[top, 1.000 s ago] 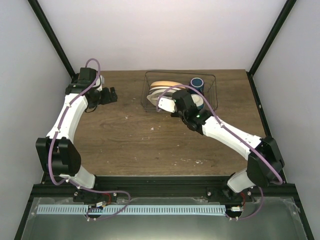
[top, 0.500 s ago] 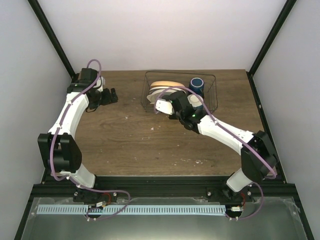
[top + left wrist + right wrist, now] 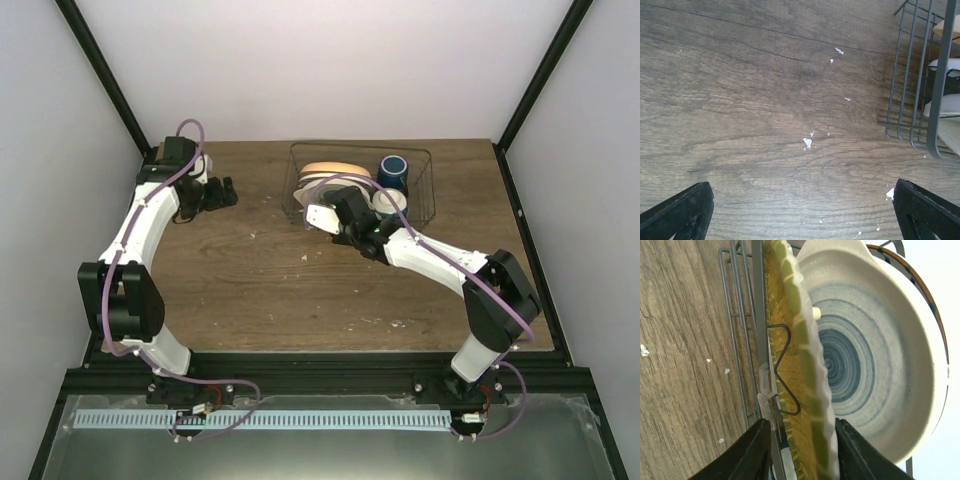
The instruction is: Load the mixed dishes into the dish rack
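The wire dish rack (image 3: 420, 195) stands at the back of the table. An orange-yellow plate (image 3: 325, 169) and a cream ringed plate (image 3: 308, 186) stand on edge in its left part. The dark blue mug (image 3: 394, 169) and the small white bowl (image 3: 388, 200) sit to their right. My right gripper (image 3: 322, 208) is at the rack's left front. In the right wrist view my right gripper (image 3: 802, 455) is open, its jaws straddling the orange-yellow plate (image 3: 785, 370) and a rack wire (image 3: 757, 315), with the cream plate (image 3: 850, 360) behind. My left gripper (image 3: 215, 193) is open over bare wood.
Small white crumbs (image 3: 807, 142) dot the wooden table (image 3: 740, 100) under my left gripper (image 3: 800, 215). The rack's corner (image 3: 920, 100) shows at the right edge of the left wrist view. Black frame posts (image 3: 100, 70) rise at the back corners.
My right gripper has moved left along the rack's front toward the plates, and its jaws have parted. The left arm has hardly moved.
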Tool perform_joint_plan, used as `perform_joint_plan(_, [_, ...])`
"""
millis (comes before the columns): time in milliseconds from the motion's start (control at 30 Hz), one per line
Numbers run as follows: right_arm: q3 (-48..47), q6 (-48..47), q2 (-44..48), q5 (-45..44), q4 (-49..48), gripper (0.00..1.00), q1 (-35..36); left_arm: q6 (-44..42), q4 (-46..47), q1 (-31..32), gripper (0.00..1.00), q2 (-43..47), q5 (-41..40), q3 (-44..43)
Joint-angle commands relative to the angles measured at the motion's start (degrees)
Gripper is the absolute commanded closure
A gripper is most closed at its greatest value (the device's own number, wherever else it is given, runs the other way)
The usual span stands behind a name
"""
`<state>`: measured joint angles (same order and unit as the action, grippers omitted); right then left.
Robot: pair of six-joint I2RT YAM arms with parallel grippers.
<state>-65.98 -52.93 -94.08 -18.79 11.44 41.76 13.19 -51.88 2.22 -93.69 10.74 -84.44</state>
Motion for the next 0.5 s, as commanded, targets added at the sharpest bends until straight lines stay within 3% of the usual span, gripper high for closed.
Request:
perform_joint_plan(0, [-2.9,1.9,0.7,1.7,2.0,0.6,0.4,-0.8,0.9,-0.3,0.0,-1.2,0.9,-1.7])
perform_joint_plan(67, [-3.1,2.3,0.8,1.5,2.7,0.53,0.4,-0.8,0.8,-0.3,0.0,-1.4,1.2,-1.9])
perform_joint_plan(367, [-5.7,3.8,2.9,-1.1,5.0,0.35,0.5,-0.9,0.8,-0.3,0.0,-1.9,2.0,-2.5])
perform_joint_plan(467, [-8.2,7.4,5.3,0.3,6.6,0.18,0.2,-0.2,1.6,-0.3,0.0,-1.7,1.7,-2.6])
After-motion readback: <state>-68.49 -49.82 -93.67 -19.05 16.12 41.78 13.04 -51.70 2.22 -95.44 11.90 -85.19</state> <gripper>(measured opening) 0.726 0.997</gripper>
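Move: The yellow-green plate, upright at the near side of the rack, has its right edge between the right hand's fingers; its middle is about 4 cm left, 3 cm ahead and 3 cm below. The ringed plate stands some 2 cm beyond it. From the hand, the white bowl lies about 11 cm right, level with it, and the blue mug 12 cm right and 7 cm ahead, both about 5 cm lower. From the left hand, the yellow-green plate is about 20 cm right, 1 cm back and 7 cm down. The right fingers come free of the yellow-green plate's edge, one pad still against the rim at first, as the already loosened grip widens from about a third to nearly three quarters open. The hand otherwise all but stays, still pointing forward and down over the rack's near side, until it lifts by roughly 1 cm at the very end. ##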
